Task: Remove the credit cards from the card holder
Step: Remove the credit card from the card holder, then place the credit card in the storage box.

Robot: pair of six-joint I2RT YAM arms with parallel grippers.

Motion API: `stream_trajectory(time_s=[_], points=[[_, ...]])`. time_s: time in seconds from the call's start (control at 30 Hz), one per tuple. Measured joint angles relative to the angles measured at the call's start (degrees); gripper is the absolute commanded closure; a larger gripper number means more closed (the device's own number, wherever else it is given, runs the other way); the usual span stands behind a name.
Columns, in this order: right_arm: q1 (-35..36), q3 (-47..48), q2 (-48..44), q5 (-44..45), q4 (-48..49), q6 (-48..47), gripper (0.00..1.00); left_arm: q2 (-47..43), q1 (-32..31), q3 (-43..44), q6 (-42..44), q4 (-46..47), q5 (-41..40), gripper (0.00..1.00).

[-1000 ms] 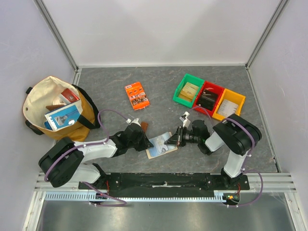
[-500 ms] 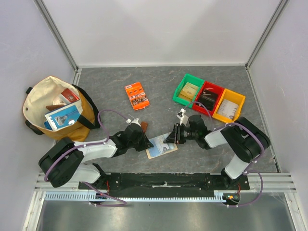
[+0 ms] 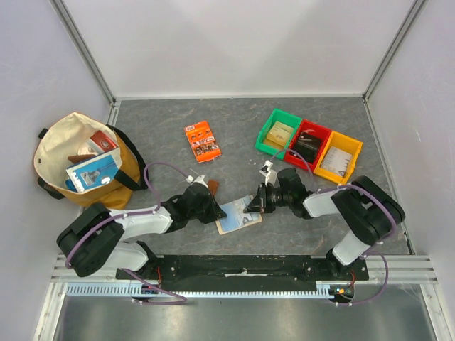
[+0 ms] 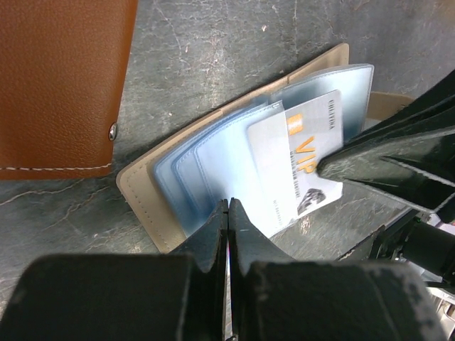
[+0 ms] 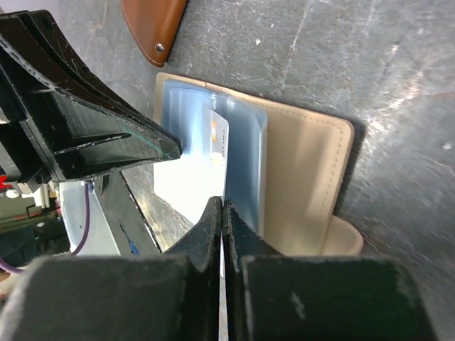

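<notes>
The beige card holder (image 3: 238, 215) lies open on the grey table, its pale blue sleeves (image 4: 213, 170) fanned out. A white credit card (image 4: 302, 167) printed "VIP" sticks partway out of a sleeve. My left gripper (image 4: 228, 203) is shut, its tips resting on the blue sleeves near the holder's left flap. My right gripper (image 5: 222, 202) is shut too, its tips right at the seam between the white card (image 5: 188, 181) and a sleeve. Whether the card is pinched between them I cannot tell. In the left wrist view the right gripper's fingers (image 4: 384, 153) reach over the card's edge.
A brown wallet (image 3: 212, 187) lies just behind the holder. An orange packet (image 3: 202, 141) sits mid-table. Green (image 3: 279, 133), red (image 3: 308, 145) and yellow (image 3: 338, 155) bins stand at the back right. A cream bag (image 3: 82, 160) full of items stands at the left.
My right arm's elbow has swung out to the right, and its gripper has shifted slightly back and left along the holder. The left arm and the holder stay put.
</notes>
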Motion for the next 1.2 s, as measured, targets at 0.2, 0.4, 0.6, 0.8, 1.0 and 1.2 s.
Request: stream_trajectory(time_s=[0.2,0.4,0.6,0.8,1.0,1.2], points=[[-2.2,2.4,-10.0,6.2,-16.6,-7.1,1.00,-0.9,0.0,-1.1,0.0,1.2,0.0,0.98],[-2.8,7.7,-21.0,14.4,-35.5,-14.2,1.00,-3.2,0.3,-1.5,0.9,-1.2,-0.2,0.71],[-2.8,15.5,-29.8,17.0,-48.6,-20.5,1.00,-12.3,0.4,4.4,11.6,-11.0,-0.5,0.20],[-2.5,23.0,-34.4,16.8,-56.9,-26.5,1.00,-18.6,0.4,22.1,30.6,-18.2,1.0,0.12],[-1.2,27.9,-37.9,13.0,-61.3,-32.8,1.00,-17.7,0.5,36.7,48.1,-25.0,8.3,0.13],[0.4,30.5,-40.3,6.8,-63.0,-39.1,1.00,-13.6,0.5,43.6,60.0,-30.4,21.8,0.16]])
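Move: Pinched in the right fingers already, the credit card has its middle about 2 cm to that hand's left and 1 cm back. The card holder's middle lies 3 cm left and 1 cm back of that hand, 2 cm below; the wallet lies 13 cm left and 6 cm ahead. From the left hand, its shut tips on the sleeve, the card is some 4 cm right and 1 cm ahead, the holder 3 cm right and 1 cm ahead, the wallet 6 cm left and 7 cm ahead. Drawing the credit card out of its sleeve, the right hand keeps its pinch and slides some 6 cm to its right and slightly forward, then climbs to about 23 cm up, fingers tipping upward. The left keeps its shut tips on the sleeve for the first part of the pull, then opens wide, lifts off nearly 30 cm, tips upward and turns clockwise. ##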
